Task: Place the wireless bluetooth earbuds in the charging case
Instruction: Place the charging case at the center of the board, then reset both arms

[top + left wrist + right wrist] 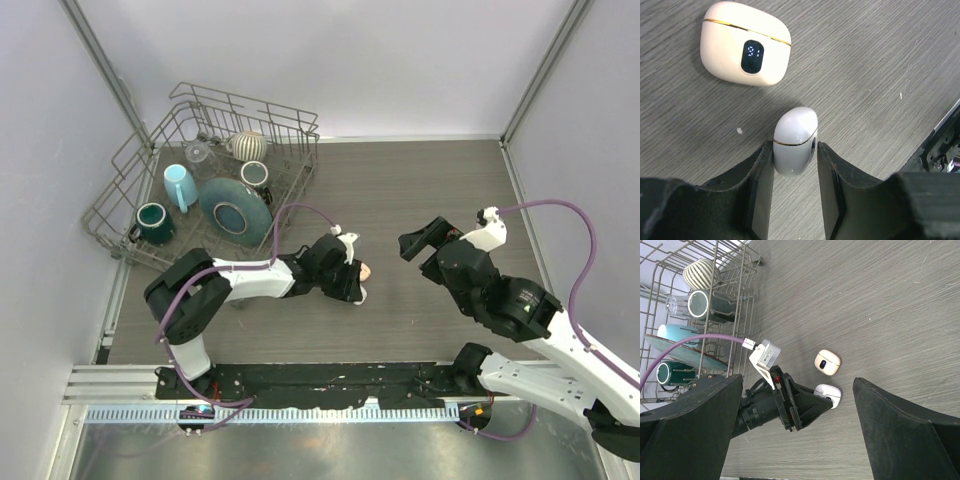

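Note:
A closed white charging case with a gold seam lies on the table between the fingers of my left gripper. The left finger touches it, while a thin gap shows at the right finger, so the jaws stand slightly open around it. Just beyond lies a closed cream case with a lit display. From above, both cases sit at the left gripper's tip. My right gripper hovers to the right, wide open and empty. The earbuds are out of view.
A wire dish rack holding mugs, a glass and a teal plate stands at the back left. Grey walls with metal posts close in the table on three sides. The left arm's purple cable loops near the rack.

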`<act>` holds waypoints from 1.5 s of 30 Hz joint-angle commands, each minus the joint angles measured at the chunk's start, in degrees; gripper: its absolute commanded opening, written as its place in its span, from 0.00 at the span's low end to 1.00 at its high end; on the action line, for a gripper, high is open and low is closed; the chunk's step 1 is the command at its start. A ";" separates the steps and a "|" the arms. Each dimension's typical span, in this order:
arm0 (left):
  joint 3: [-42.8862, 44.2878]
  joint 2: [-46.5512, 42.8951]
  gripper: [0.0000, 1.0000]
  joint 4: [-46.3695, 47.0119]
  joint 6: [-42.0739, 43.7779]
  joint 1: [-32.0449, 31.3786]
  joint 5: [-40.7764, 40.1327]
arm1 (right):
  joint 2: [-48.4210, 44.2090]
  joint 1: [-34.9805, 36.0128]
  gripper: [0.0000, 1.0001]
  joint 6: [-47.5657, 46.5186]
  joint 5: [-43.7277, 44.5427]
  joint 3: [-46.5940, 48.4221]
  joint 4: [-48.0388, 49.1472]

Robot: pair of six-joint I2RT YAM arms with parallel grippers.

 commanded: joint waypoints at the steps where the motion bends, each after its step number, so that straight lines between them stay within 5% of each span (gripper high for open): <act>1: 1.99 -0.07 0.42 -1.34 1.25 -0.20 -0.76 | -1.02 -0.03 0.97 1.57 2.74 -0.40 0.75; 12: 1.81 -3.93 0.46 -3.98 1.95 -0.29 -3.75 | -1.02 -0.03 0.97 1.22 2.74 -0.31 0.67; 13: 1.98 -4.63 0.54 -4.33 1.95 -0.38 -4.01 | -0.85 -0.03 0.97 1.13 2.74 -0.31 0.75; 19: 2.60 -6.40 0.59 -5.73 2.74 -0.29 -3.49 | -0.85 -0.03 0.98 0.78 2.57 -0.05 0.67; 27: 4.09 -15.96 0.62 -9.07 6.17 -0.47 -7.18 | -1.72 -0.03 0.98 -0.01 3.71 -0.75 0.75; 29: 4.45 -18.60 0.77 -9.34 7.83 -0.47 -7.88 | -1.73 -0.03 0.98 -0.28 4.32 -1.36 0.75; 30: 4.45 -21.40 0.98 -9.16 8.37 -0.55 -8.41 | -1.55 -0.03 0.98 -0.80 4.41 -1.54 0.84; 38: -0.38 -36.44 1.00 -4.06 7.41 -0.55 -22.71 | 4.33 -0.38 1.00 -7.92 7.83 0.21 0.93; 45: 4.70 -42.96 1.00 -13.81 14.00 -0.38 -29.22 | 10.39 -9.85 1.00 -19.07 5.49 2.76 3.38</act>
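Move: The white charging case stands right at the left fingertips, about 1 cm to the right and 1 cm below the hand point, straight across from it. The cream case lies some 6 cm ahead, 1 cm right and about 2 cm lower. In the rack, the blue plate is roughly 29 cm to the left and 18 cm ahead, some 3 cm higher. From the right hand, the white case lies about 17 cm left, level fore and aft, 24 cm below. The left fingers come free of the white case, easing wider while the hand shifts 1 cm left close over the board. It then rises faster and faster, some 25 cm, veering about 8 cm left as the fingers spread fully and the wrist swings them upward. Late on, the right hand, still open and empty, sinks some 3 cm, going slightly forward and right, and rolls its left side down. ##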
